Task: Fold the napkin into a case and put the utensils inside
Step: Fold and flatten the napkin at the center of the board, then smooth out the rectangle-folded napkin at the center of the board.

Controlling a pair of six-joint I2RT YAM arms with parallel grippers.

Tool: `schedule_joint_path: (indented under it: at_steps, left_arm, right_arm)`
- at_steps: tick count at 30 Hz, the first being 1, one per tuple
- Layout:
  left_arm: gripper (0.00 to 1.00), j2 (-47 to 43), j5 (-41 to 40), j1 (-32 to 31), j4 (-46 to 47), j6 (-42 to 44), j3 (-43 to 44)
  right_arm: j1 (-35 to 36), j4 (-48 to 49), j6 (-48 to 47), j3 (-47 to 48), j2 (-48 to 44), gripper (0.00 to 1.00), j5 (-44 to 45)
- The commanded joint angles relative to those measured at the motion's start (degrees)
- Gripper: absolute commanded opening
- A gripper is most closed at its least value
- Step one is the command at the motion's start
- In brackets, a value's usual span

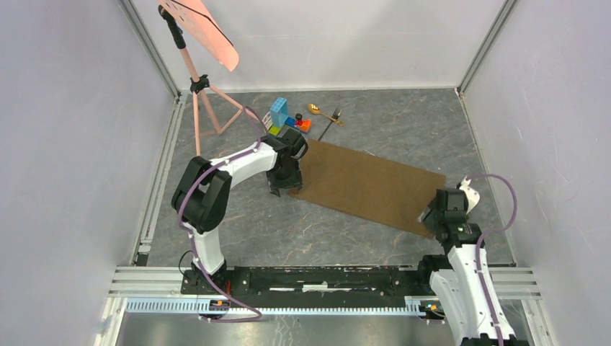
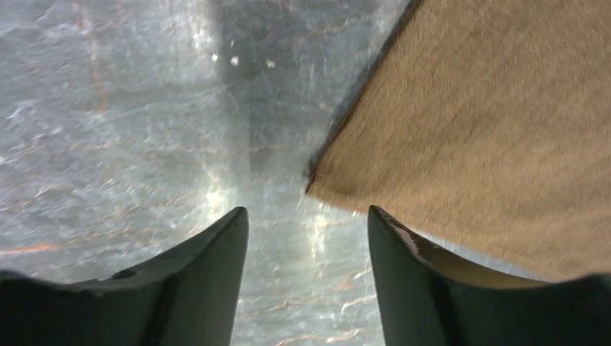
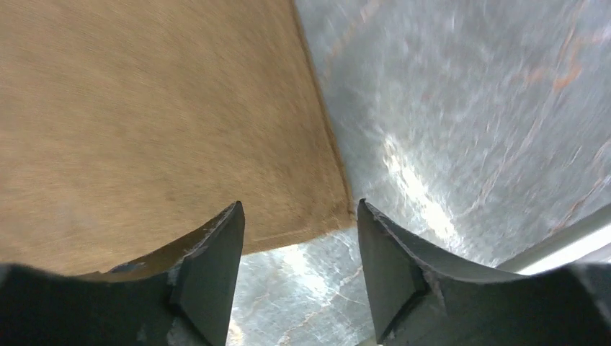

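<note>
The brown napkin (image 1: 367, 184) lies flat on the table as a long, slanted rectangle. My left gripper (image 1: 282, 190) hovers at its near left corner. In the left wrist view the left gripper (image 2: 306, 213) stands open over bare table, with the napkin (image 2: 490, 122) corner just ahead of the fingertips. My right gripper (image 1: 437, 216) is at the napkin's near right corner. In the right wrist view the right gripper (image 3: 299, 205) is open and empty, and the napkin (image 3: 158, 108) corner lies between the tips. The gold spoon (image 1: 317, 110) and dark fork (image 1: 331, 124) lie beyond the napkin's far edge.
Colourful toy blocks (image 1: 284, 119) stand next to the utensils at the back. A pink stand (image 1: 204, 86) holding a pink sheet rises at the back left. White walls (image 1: 72, 144) with metal rails enclose the marbled grey table (image 1: 302, 231).
</note>
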Motion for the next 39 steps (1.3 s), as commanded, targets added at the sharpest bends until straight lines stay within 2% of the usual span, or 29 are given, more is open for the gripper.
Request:
schedule_joint_path:
  at_steps: [1, 4, 8, 12, 15, 20, 25, 28, 31, 33, 36, 39]
  left_arm:
    - [0.73, -9.87, 1.37, -0.34, -1.68, 5.26, -1.24]
    - [0.81, -13.32, 7.00, -0.56, 4.24, 7.41, -1.99]
    - [0.85, -10.37, 19.35, -0.74, 16.09, 5.61, -1.68]
    - [0.84, -2.73, 20.68, -0.95, 19.51, 4.34, 2.66]
    - [0.84, 0.64, 18.77, -0.93, 20.65, 4.23, 3.15]
    - [0.84, 1.05, 16.57, -1.13, 21.85, 2.49, -2.01]
    - [0.84, -2.17, 15.86, -1.56, 23.13, -0.03, -10.16]
    - [0.84, -5.94, 16.72, -2.92, 24.37, -0.92, -16.26]
    - [0.86, -10.98, 17.86, -4.25, 24.95, -1.82, -21.51]
    - [0.91, -14.06, 19.81, -4.62, 24.90, -2.50, -23.25]
    - [0.97, -18.28, 20.34, -4.63, 22.83, -2.56, -21.13]
    - [0.99, -18.07, 20.72, -3.42, 20.89, -1.64, -13.09]
  right_arm:
    - [-0.09, 2.90, -8.81, 8.45, -2.40, 0.73, -2.59]
    - [-0.09, 13.90, -14.51, 7.69, 0.03, 0.83, -13.06]
    - [-0.09, 33.23, -15.93, 3.86, 9.12, 0.84, -27.17]
    - [-0.09, 43.41, -15.97, 3.12, 22.37, 0.81, -35.79]
    - [-0.09, 43.50, -16.76, 2.16, 27.97, 0.79, -32.92]
    - [-0.22, 43.25, -17.00, -1.00, 28.82, 0.79, -26.98]
    - [-2.62, 38.69, -14.77, -3.93, 27.21, 0.87, -18.79]
    - [-4.19, 36.52, -15.36, -5.86, 24.16, 0.89, -17.98]
    - [-4.44, 30.27, -17.59, -4.01, 20.72, 0.89, -18.96]
    - [-4.44, 27.86, -19.30, -2.02, 18.11, 0.90, -23.40]
    - [-4.46, 25.65, -21.00, 2.92, 16.04, 0.92, -27.09]
    - [-4.53, 29.32, -20.50, 7.23, 18.12, 0.96, -28.24]
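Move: The napkin, a long folded strip, has its middle roughly 22 cm to the right of the left hand and level with it, a centimetre or so lower; this hand sits at the strip's near left corner. From the right hand, at the near right corner, that middle is about 10 cm ahead, 18 cm to the left and 3 cm down. The fork lies some 19 cm ahead and 11 cm right of the left hand, the toy blocks 20 cm straight ahead of it. Fingers opening from the corners they have let go, both hands hop up about 7 cm and inward, then come down on the napkin. The left lands 9 cm to the right, its fingers tilted some 25 degrees that way, and drags the cloth about 9 cm back; the right lands 11 cm forward and 8 cm left, turning 30 degrees counter-clockwise, then smooths right and a little back. Both ease up slightly at the end. ##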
